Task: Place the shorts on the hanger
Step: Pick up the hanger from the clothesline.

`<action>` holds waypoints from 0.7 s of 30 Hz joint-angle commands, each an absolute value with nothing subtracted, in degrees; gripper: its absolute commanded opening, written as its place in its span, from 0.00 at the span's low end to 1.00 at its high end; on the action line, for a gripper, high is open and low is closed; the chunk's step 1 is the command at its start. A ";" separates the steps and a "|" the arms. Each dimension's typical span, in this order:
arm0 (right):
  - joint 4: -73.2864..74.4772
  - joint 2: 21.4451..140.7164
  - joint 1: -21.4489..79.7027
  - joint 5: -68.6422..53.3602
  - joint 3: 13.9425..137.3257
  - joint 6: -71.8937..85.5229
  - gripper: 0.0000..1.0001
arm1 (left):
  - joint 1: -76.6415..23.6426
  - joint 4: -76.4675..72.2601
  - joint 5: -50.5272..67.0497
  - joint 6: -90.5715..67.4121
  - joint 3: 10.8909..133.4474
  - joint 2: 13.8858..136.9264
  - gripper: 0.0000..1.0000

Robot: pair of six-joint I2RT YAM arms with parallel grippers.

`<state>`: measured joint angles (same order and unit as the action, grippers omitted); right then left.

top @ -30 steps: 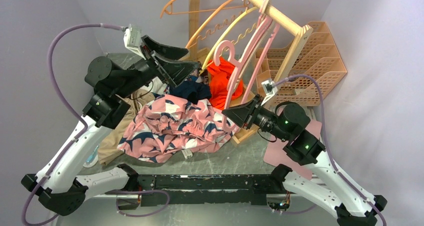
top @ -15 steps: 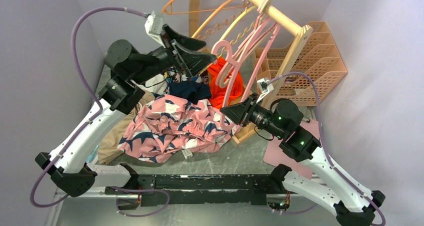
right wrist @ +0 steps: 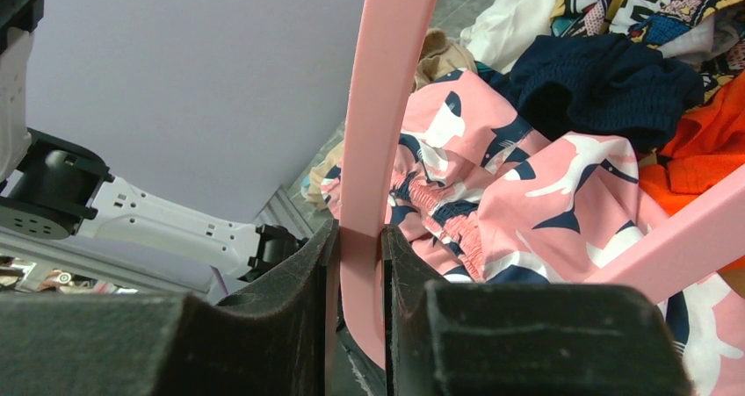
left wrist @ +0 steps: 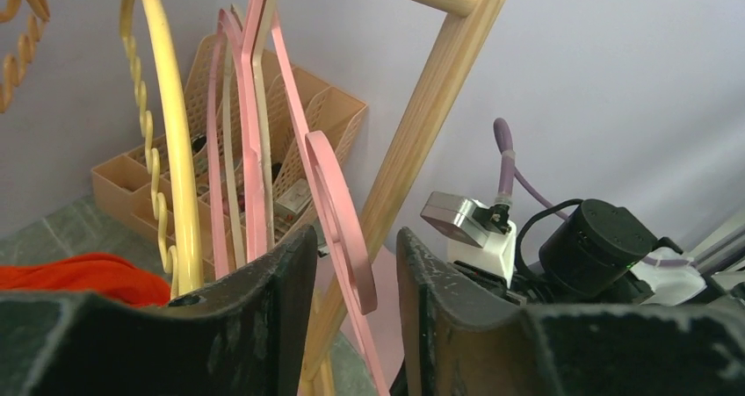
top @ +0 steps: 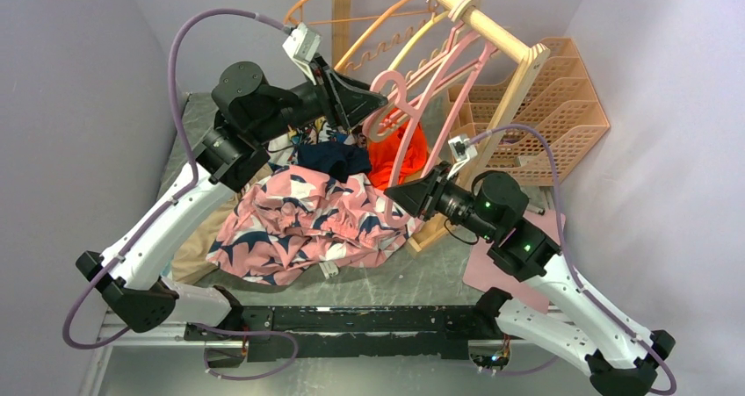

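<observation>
The pink hanger stands nearly upright above the clothes pile, off the wooden rail. My right gripper is shut on its lower arm; in the right wrist view both pads press the flat pink bar. My left gripper reaches in from the left at the hook. In the left wrist view the hook's tip sits between the fingers with a gap on each side, so the gripper is open around it. The shorts, pink with a navy-and-white print, lie crumpled on the table below, also visible behind the bar.
A slanted wooden rail carries orange hangers, a yellow hanger and another pink one. A peach basket organiser stands at right. An orange-red garment, a navy garment and tan cloth surround the shorts.
My left arm swung right until its fingers came around the hanger's hook, and they narrowed. The right gripper kept its hold and tilted the hanger slightly left.
</observation>
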<state>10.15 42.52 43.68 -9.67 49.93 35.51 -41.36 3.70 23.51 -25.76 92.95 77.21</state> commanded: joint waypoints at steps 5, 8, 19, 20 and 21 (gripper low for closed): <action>7.47 42.83 43.68 -11.51 52.38 34.38 0.00 | -41.52 3.18 23.62 -24.32 93.58 76.87 0.20; 7.47 42.88 43.68 -12.04 52.34 33.95 0.00 | -41.49 1.27 22.72 -24.10 92.16 75.69 0.07; 20.17 42.77 43.67 -20.18 61.93 22.29 0.84 | -41.51 3.39 18.46 -19.35 86.76 62.07 0.07; 22.12 42.99 43.70 -21.39 63.31 20.89 0.84 | -41.49 5.38 17.96 -18.72 86.71 61.01 0.07; 23.91 43.22 43.70 -22.77 64.65 19.35 0.84 | -41.50 7.36 17.36 -18.07 86.67 59.95 0.07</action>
<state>16.80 43.38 43.68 -16.27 59.31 26.89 -41.36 5.02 20.16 -21.80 86.59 64.93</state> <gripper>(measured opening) 0.834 0.100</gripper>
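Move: Just between the left fingertips, about 2 cm ahead and 1 cm right, stands the loose pink hanger's hook. From the left hand, the rail passes some 9 cm ahead, 9 cm right and 6 cm above; the yellow hanger hangs about 7 cm ahead and 4 cm right. The right fingers already hold the hanger's lower end, its hook about 9 cm ahead, 2 cm left and 16 cm above that hand; the pink shorts lie roughly 8 cm ahead, 13 cm left and 28 cm below it. Closing from half open, the left fingers pinch the hook while that hand stays put, then carry the hanger about 5 cm left, 4 cm back and a little up, away from the rail. After that grip is made, the right fingers open wide, let go of the lower end, and the hand rises about 4 cm and draws slightly back, tipping up some 10 degrees. ##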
